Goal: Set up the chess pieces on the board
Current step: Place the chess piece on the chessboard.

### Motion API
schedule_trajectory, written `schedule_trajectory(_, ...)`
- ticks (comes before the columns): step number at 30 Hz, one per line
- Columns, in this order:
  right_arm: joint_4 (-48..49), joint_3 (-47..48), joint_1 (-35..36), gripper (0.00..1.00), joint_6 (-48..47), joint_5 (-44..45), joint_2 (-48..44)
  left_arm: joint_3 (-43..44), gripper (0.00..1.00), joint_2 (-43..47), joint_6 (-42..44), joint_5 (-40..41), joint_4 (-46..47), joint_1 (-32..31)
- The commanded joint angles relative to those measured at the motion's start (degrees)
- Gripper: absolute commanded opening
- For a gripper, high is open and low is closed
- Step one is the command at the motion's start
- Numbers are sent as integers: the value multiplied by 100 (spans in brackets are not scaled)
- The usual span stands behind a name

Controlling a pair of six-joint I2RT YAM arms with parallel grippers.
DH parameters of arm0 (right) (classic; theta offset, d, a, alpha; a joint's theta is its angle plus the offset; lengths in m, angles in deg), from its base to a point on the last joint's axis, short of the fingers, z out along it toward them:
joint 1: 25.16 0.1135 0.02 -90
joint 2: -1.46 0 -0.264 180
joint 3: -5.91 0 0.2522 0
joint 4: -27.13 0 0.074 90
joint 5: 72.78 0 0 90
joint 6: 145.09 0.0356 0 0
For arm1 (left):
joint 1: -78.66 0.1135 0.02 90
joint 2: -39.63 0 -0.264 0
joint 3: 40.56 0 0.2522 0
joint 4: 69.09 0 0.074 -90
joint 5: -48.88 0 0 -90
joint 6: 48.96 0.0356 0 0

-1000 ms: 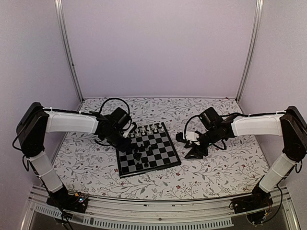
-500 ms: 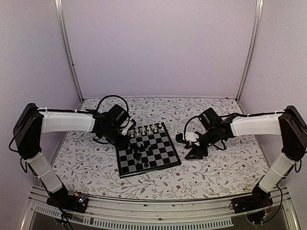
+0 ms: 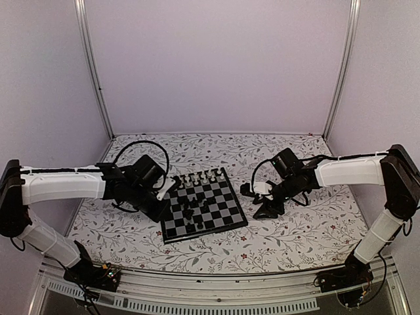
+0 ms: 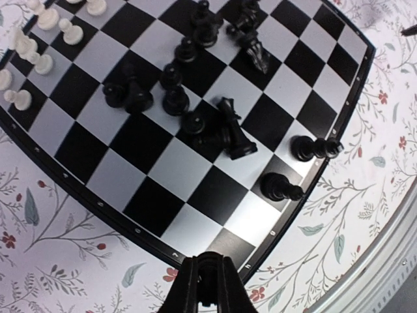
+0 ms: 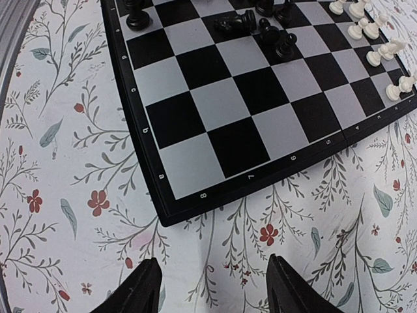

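Observation:
The board (image 3: 197, 237) lies mid-table. White chess pieces (image 3: 200, 177) line its far edge, and black chess pieces (image 3: 193, 210) are jumbled in the middle, some tipped over. My left gripper (image 3: 161, 210) hangs over the board's near left corner. Its fingers (image 4: 186, 290) are pinched on a small dark thing that looks like a black piece. In the left wrist view the board's rim (image 4: 85, 195), the black pieces (image 4: 195, 111) and the white pieces (image 4: 39, 39) show below. My right gripper (image 5: 208, 287) stands open over the cloth just off the board (image 5: 140, 150), nothing between its fingers.
Floral tablecloth (image 3: 295, 236) surrounds the board on all sides. The right gripper (image 3: 256, 200) hovers low, right of the board. Metal posts (image 3: 92, 65) and walls close the back and sides. A rail (image 3: 216, 289) runs along the near edge.
The left gripper closed at the board's left edge. The left arm then drew back toward the near left. The right arm has stayed put.

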Motion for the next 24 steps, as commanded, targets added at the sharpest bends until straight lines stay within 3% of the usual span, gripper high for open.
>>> schedule_trajectory(1, -41, 72, 38, 58, -64, 21, 71, -54, 5, -195, -266, -5, -62, -244)
schedule_trajectory(24, -61, 71, 37, 57, -82, -16, 7, -138, 7, -713, -881, -55, -189, -612)
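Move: The left hand, holding a black piece, is bound for the board's near-left corner square, about 4 cm back, 4 cm to its right and 7 cm below. A standing black piece is roughly 10 cm right and 2 cm back from the hand, another some 14 cm right and 1 cm back; fallen black pieces lie about 11 cm right and 3 cm ahead. From the right hand the corner square is about 36 cm left and 8 cm back. Still pinching the black piece, the left hand carries it back and down at once, about 5 cm in all and slowing as it goes, with a slight drift to the right, towards the near-left corner square. The fingers stay shut and their tips swing some 10 degrees back towards the base; no touch of piece on board can be made out. ##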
